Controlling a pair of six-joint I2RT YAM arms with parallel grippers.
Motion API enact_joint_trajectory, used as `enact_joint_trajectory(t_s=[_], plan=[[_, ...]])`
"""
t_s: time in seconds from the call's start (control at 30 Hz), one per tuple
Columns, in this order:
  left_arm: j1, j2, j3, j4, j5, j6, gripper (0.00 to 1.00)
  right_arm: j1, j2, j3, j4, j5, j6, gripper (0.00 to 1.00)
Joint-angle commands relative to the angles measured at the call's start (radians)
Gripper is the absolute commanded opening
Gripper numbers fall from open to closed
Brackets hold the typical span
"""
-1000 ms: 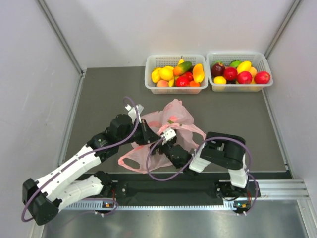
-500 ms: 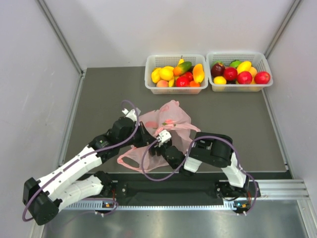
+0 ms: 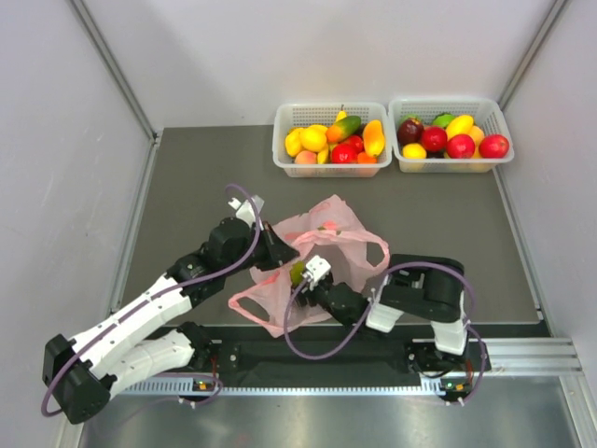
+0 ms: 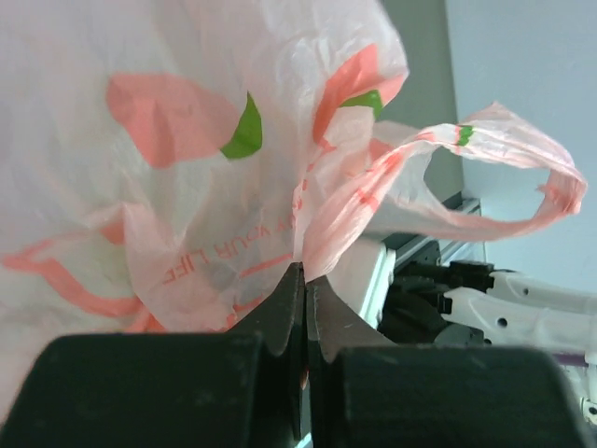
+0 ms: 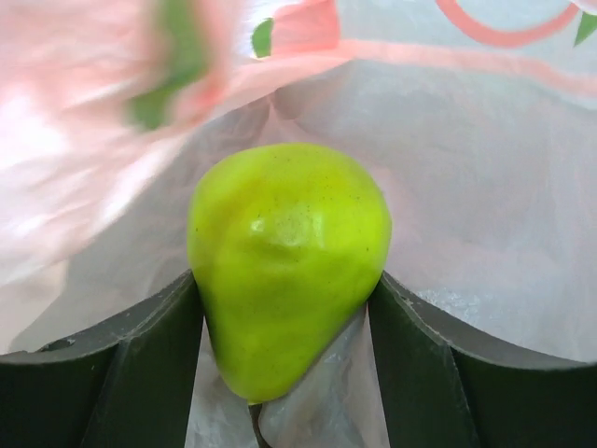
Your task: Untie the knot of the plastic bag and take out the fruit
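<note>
The pink plastic bag [image 3: 328,224] lies crumpled mid-table. My left gripper [image 3: 280,254] is shut on a pinch of its film [image 4: 306,275], with printed film bunched just above the tips. One handle loop [image 4: 494,168] hangs free to the right; the knot is out of view. My right gripper [image 3: 302,274] reaches into the bag mouth and its two fingers press both sides of a glossy green pear-shaped fruit [image 5: 289,252], which rests on the bag's pale inner film [image 5: 466,187]. From above, this fruit [image 3: 297,272] peeks out beside the right wrist's white camera.
Two white baskets stand at the back, the left one [image 3: 331,108] and the right one [image 3: 448,101], both heaped with red, yellow, orange and green fruit. Grey walls close in the left and right sides. A metal rail runs along the near edge.
My right gripper has narrowed onto the green fruit and drawn back toward the near edge. The bag's near side shifted with it. The left gripper kept its pinch.
</note>
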Motion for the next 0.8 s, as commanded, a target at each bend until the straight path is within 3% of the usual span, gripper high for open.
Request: enact_joint_trajectory(t_s=[0.0,0.23,0.43,0.53,0.7,0.77], plan=[[0.002,-0.007,0.034,0.136,-0.036,0.008,0.0,0.029,-0.125,-0.087,0.25,-0.091,-0.038,0.07],[0.003,0.018,0.039,0.141,-0.11,0.042,0.0,0.032,-0.372,-0.277,0.187,-0.165,0.011,0.0],[0.003,0.062,0.005,0.205,-0.127,0.041,0.0,0.031,-0.617,-0.336,-0.003,-0.2,0.027,0.0],[0.003,0.082,-0.012,0.2,-0.15,0.051,0.0,0.031,-0.758,-0.334,-0.156,-0.187,0.028,0.0],[0.003,0.061,-0.027,0.176,-0.22,0.085,0.0,0.029,-0.954,-0.249,-0.643,-0.014,0.048,0.0],[0.003,0.053,-0.033,0.161,-0.231,0.09,0.0,0.029,-1.013,-0.241,-0.69,0.035,0.06,0.0]])
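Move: Already between the right fingers is the green fruit, just 1 cm ahead of the hand point inside the open bag. The fruit basket it should end in lies some 38 cm ahead and 9 cm right, about level. The bag edge pinched by the left gripper hangs roughly 15 cm above the right hand and 2 cm back. The bag's free handle loop is about 18 cm right and 5 cm ahead. From the left hand, the green fruit lies about 15 cm below and 3 cm ahead. Keep the green fruit pinched in the right gripper and draw it back and right inside the bag, then swing into a lift of about 12 cm with the wrist rolling slightly, ending some 8 cm right of the start. Meanwhile keep the left fingers shut on the bag edge and carry it about 4 cm forward, a slight rise coming first and sinking away again. ##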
